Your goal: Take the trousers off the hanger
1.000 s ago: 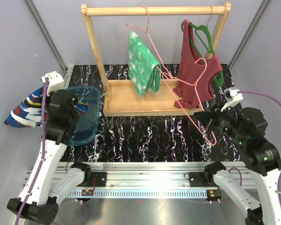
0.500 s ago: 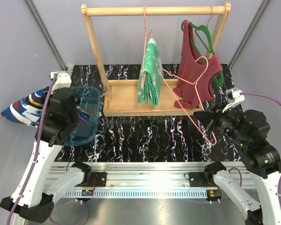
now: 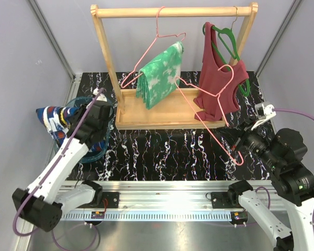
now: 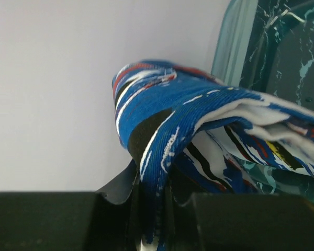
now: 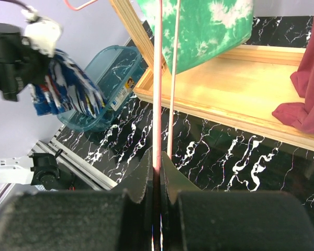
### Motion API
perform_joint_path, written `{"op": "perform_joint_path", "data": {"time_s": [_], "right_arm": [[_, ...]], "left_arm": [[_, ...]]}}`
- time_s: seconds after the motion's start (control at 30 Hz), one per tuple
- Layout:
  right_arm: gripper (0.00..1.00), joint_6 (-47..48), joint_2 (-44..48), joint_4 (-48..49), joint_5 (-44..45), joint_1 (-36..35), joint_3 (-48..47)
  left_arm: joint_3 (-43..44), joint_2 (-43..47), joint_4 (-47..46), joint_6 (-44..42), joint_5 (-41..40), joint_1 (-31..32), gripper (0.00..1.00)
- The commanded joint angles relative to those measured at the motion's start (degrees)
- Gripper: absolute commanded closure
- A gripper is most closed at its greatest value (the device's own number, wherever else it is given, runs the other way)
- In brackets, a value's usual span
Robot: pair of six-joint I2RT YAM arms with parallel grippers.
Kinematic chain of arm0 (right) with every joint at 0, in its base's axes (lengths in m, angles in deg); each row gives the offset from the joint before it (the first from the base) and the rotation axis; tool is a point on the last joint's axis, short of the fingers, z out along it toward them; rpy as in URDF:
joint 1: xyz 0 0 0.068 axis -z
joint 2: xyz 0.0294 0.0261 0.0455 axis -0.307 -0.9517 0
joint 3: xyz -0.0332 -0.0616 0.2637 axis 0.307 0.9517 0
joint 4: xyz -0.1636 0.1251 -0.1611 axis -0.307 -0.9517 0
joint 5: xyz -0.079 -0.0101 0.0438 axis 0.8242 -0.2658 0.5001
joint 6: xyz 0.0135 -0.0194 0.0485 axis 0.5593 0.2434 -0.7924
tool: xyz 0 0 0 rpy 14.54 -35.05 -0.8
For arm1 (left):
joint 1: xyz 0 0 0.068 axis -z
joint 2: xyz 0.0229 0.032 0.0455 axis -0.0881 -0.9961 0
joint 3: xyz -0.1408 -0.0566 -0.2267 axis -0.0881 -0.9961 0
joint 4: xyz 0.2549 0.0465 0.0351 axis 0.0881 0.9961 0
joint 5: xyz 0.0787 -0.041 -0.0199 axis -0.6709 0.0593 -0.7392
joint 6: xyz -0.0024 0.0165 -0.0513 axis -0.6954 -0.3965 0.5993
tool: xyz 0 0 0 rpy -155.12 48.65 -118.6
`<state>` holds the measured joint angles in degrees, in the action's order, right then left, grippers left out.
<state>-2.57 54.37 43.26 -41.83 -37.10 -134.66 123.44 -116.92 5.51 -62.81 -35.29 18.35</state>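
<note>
The blue trousers (image 3: 53, 118) with red, white and black patches hang from my left gripper (image 3: 72, 121), which is shut on a fold of them (image 4: 172, 120); its jaws (image 4: 152, 196) pinch the cloth. They hang over the left part of a teal bin (image 3: 97, 149). The green-and-white trousers (image 3: 159, 73) are draped on a pink hanger (image 3: 165, 36) hooked on the wooden rail and hang tilted. My right gripper (image 3: 240, 142) is shut on the wire of a second, bare pink hanger (image 5: 157, 104), held low at the right (image 5: 158, 162).
A wooden rack (image 3: 172, 11) stands on a wooden base (image 3: 167, 117) at the back. A maroon tank top (image 3: 220, 89) hangs on a green hanger at its right end. Grey walls close both sides.
My left arm has swung the blue trousers rightward from beside the wall to the bin. The green trousers and their hanger have swung and now hang tilted. My right arm drew back slightly.
</note>
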Motion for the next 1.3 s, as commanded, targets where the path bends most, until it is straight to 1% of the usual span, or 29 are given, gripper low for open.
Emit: {"op": "perform_joint_path", "data": {"time_s": [0.0, 0.07, 0.1, 0.17, 0.2, 0.23, 0.27, 0.33, 0.43, 0.47, 0.53, 0.6, 0.63, 0.67, 0.7, 0.73, 0.77, 0.8, 0.87, 0.9, 0.93, 1.0, 1.03, 1.07, 1.13, 1.17, 1.23, 1.27], "right_arm": [[1.00, 0.1, 1.2, 3.6, -1.0, 0.0, -0.2], [1.00, 0.3, 1.7, 3.0, -0.6, 0.0, -0.3], [1.00, 0.4, 1.8, 2.9, -0.4, -0.1, -0.3], [1.00, 0.4, 2.0, 2.8, -0.5, 0.0, -0.3], [1.00, 0.3, 2.0, 2.7, -0.6, 0.0, -0.3], [1.00, 0.4, 2.0, 2.6, -0.9, 0.0, -0.3], [1.00, 0.3, 2.0, 2.5, -0.9, 0.0, -0.6], [1.00, 0.3, 1.9, 2.2, -0.9, 0.0, -0.6], [1.00, 0.2, 1.9, 2.1, -0.7, 0.0, -0.8], [1.00, 0.2, 1.7, 2.2, -0.7, -0.1, -0.8], [1.00, 0.0, 1.7, 2.4, -0.7, 0.0, -0.7], [1.00, -0.2, 1.6, 2.9, -0.7, 0.0, -0.4], [1.00, -0.3, 1.6, 2.9, -0.7, 0.0, -0.3], [1.00, -0.5, 1.5, 3.2, -0.6, 0.0, 0.0], [1.00, -0.4, 1.3, 3.4, -0.6, 0.0, 0.2], [1.00, -0.6, 1.2, 3.5, -0.6, 0.0, 0.4], [1.00, -0.7, 1.0, 3.5, -0.4, 0.0, 0.4], [1.00, -0.7, 0.8, 3.6, -0.3, -0.1, 0.5], [1.00, -0.7, 0.4, 3.4, -0.1, 0.0, 0.3], [1.00, -0.6, 0.2, 3.2, 0.1, 0.0, 0.2], [1.00, -0.5, 0.0, 3.0, 0.5, 0.0, -0.1], [1.00, -0.2, -0.4, 2.8, 1.1, 0.0, -0.3], [1.00, -0.1, -0.5, 2.8, 1.4, 0.0, -0.4], [1.00, 0.0, -0.9, 2.9, 1.9, -0.1, -0.3], [1.00, 0.2, -1.1, 3.1, 2.7, 0.0, -0.4], [1.00, 0.2, -1.7, 3.2, 2.8, -0.1, -0.4], [1.00, 0.3, -2.3, 3.7, 3.4, 0.0, -0.5], [1.00, 0.4, -2.9, 3.8, 3.7, 0.0, -0.9]], "left_arm": [[3.5, -6.1, -1.9, 1.5, -0.1, 0.2, 1.00], [5.5, -9.3, 1.6, 5.0, 1.5, 0.2, 1.00], [6.9, -12.5, 2.4, 7.9, 3.0, 0.1, 1.00], [7.5, -15.6, 3.3, 10.2, 3.9, -0.5, 1.00], [8.3, -18.4, 3.9, 13.5, 5.3, -1.2, 1.00], [8.9, -19.9, 4.7, 15.2, 6.8, -2.1, 1.00], [9.4, -21.3, 5.5, 18.7, 8.1, -4.2, 1.00], [9.9, -24.7, 5.6, 21.4, 10.7, -6.1, 1.00], [8.2, -27.3, 1.5, 21.4, 10.7, -7.6, 1.00], [7.7, -27.9, -1.2, 20.4, 11.2, -7.9, 1.00], [7.4, -28.8, -3.1, 19.0, 12.6, -8.2, 1.00], [7.6, -30.3, -5.3, 18.0, 14.5, -8.5, 0.97], [7.8, -30.9, -5.8, 17.7, 15.4, -8.6, 0.93], [8.0, -31.5, -6.7, 17.2, 17.6, -8.8, 0.85], [8.5, -31.7, -6.8, 17.1, 18.7, -8.8, 0.56], [9.0, -32.0, -6.6, 17.1, 19.2, -8.8, 0.49], [10.0, -32.2, -5.6, 17.5, 19.5, -8.8, 0.44], [10.7, -31.7, -4.9, 18.1, 19.7, -8.9, 0.35], [12.5, -29.4, -2.6, 19.5, 19.1, -8.9, 0.28], [13.0, -28.2, -1.8, 19.7, 18.9, -8.9, 0.28], [13.7, -26.6, -0.5, 19.7, 19.0, -9.0, 0.24], [15.3, -23.3, 1.1, 22.0, 20.8, -8.9, 0.20], [15.4, -19.4, 1.9, 22.6, 21.6, -8.9, 0.11], [15.4, -17.3, 2.5, 23.3, 25.3, -8.9, 0.01], [14.3, -11.2, 2.0, 23.5, 29.6, -8.9, 0.01], [13.4, -9.3, 1.1, 24.0, 33.8, -8.9, 0.01], [11.4, -5.6, -0.9, 25.1, 35.2, -9.2, 0.01], [11.1, -5.1, -1.4, 27.2, 35.1, -9.6, 0.01]]}}
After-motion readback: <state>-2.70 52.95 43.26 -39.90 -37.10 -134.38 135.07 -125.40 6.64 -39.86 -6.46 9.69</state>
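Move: The left gripper still pinches the blue patterned trousers above the near-clear plastic bin, whose middle lies about 6 cm ahead of it, 3 cm to its right and some 23 cm below. The rack's left post stands about 18 cm ahead, 17 cm right and 5 cm lower; the green garment hangs about 20 cm ahead, 36 cm right and 5 cm lower. From the right gripper the bin is about 15 cm ahead, 55 cm left and 33 cm down. Lower the left gripper with the trousers into the bin, going down about 13 cm and forward some 9 cm while easing slightly right. Near the bottom open the fingers wide to let the trousers go, then pull straight back up roughly 12 cm, drawing back a little and rolling the wrist so its left side drops some 20 degrees further. ##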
